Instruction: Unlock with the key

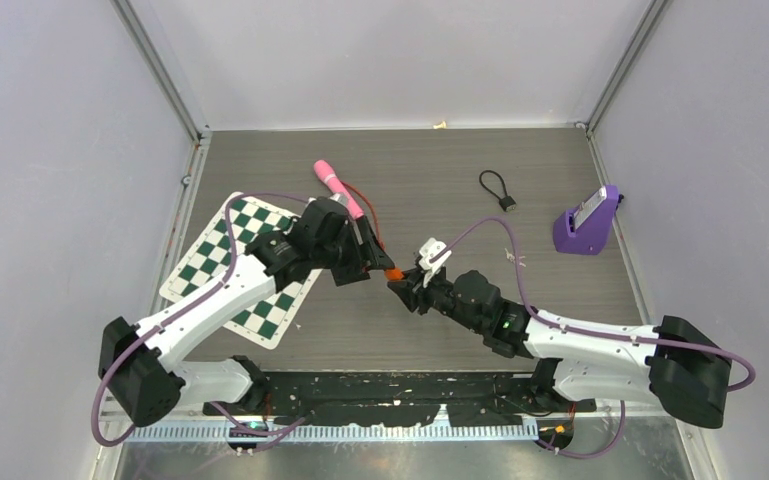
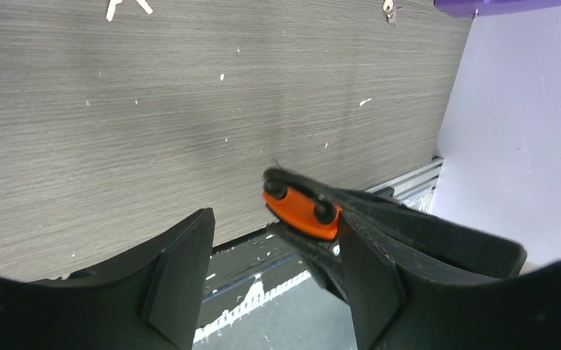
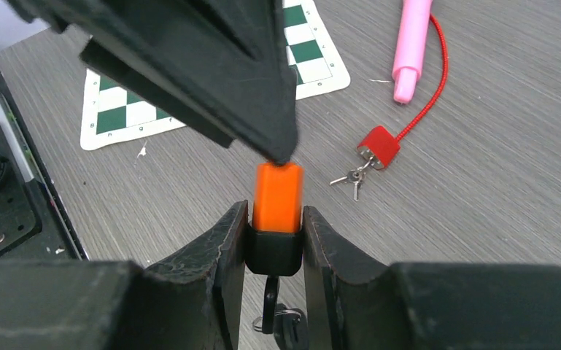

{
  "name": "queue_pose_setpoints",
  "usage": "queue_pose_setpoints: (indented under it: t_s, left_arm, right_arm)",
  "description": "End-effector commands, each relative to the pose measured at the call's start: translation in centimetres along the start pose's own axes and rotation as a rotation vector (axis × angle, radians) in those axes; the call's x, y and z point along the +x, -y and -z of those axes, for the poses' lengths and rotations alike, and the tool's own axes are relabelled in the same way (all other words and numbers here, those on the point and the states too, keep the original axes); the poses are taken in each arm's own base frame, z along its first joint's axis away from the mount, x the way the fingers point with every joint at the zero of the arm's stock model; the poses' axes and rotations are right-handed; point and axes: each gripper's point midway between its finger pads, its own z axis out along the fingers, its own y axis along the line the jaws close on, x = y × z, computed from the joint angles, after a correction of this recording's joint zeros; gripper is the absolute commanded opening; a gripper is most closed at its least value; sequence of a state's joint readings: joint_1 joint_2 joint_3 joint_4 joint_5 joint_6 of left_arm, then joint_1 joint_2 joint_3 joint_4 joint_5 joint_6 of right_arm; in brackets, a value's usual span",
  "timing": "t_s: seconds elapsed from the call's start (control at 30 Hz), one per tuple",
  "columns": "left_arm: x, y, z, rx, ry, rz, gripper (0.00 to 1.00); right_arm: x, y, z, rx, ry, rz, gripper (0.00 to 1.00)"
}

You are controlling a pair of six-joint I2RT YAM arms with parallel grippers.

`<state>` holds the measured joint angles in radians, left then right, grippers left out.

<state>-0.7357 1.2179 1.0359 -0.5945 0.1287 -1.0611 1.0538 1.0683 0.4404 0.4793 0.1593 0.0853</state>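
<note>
My right gripper [image 3: 276,219] is shut on an orange-and-black padlock [image 3: 277,193], pinching its black lower part, with the orange end pointing away. A black shackle and a ring with a dark key [image 3: 288,332] hang below the lock between the fingers. In the top view the lock [image 1: 394,273] sits above the table's middle, between both grippers. My left gripper [image 2: 273,226] is open and closing on the orange end of the lock. One of its fingertips [image 3: 277,154] meets the orange end. In the left wrist view the orange lock [image 2: 303,211] lies close to the right-hand finger.
On the table lie a red padlock [image 3: 378,146] on a red cable with small keys [image 3: 350,179], and a pink pen-like tube [image 1: 338,187]. A green chessboard mat [image 1: 245,265] lies under the left arm. A black cord loop [image 1: 497,188] and a purple holder [image 1: 588,222] sit at the far right.
</note>
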Motion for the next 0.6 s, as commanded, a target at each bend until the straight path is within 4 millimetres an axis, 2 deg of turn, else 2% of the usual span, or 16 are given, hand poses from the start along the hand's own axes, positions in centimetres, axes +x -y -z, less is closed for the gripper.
queue_pose_setpoints:
  t_s: [0.0,0.3,0.47,0.57]
  left_arm:
    - [-1.5,2.6,-0.1,0.066,0.018,0.017,0.63]
    - [-0.9,3.2,-0.8,0.104,-0.036,0.058,0.58]
    - [-0.9,3.4,-0.9,0.135,-0.05,0.06,0.38]
    - [-1.2,4.1,-0.6,0.186,-0.032,0.023,0.23]
  right_arm:
    - [-4.6,-1.7,-0.4,-0.054,0.144,-0.004,0.05]
    - [-4.1,-1.8,-0.6,-0.046,0.127,0.013,0.05]
    - [-4.4,-2.2,-0.5,-0.067,0.14,-0.017,0.05]
    - [-4.6,-3.0,-0.2,-0.104,0.162,-0.093,0.05]
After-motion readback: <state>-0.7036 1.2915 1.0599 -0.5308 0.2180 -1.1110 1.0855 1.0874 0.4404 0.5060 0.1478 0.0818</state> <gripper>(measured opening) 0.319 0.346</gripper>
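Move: The padlock, held in the right fingers with its shackle facing the left hand, lies about 3 cm to the left hand's right, 1 cm ahead and 2 cm lower. From the right hand its middle is some 2 cm left, 1 cm ahead and 1 cm up. The red lock lies on the table about 9 cm ahead of the left hand, neither left nor right of it and some 17 cm below; the pink microphone, equally low, is roughly 22 cm ahead and 9 cm left. Close the open left fingers around the padlock's shackle, by about a third of their range, while bringing the left gripper some 2 cm to the right and forward. Keep the right grip on the lock body and bring it about 1.5 cm left and back, so the shackle comes in between the left fingers. ##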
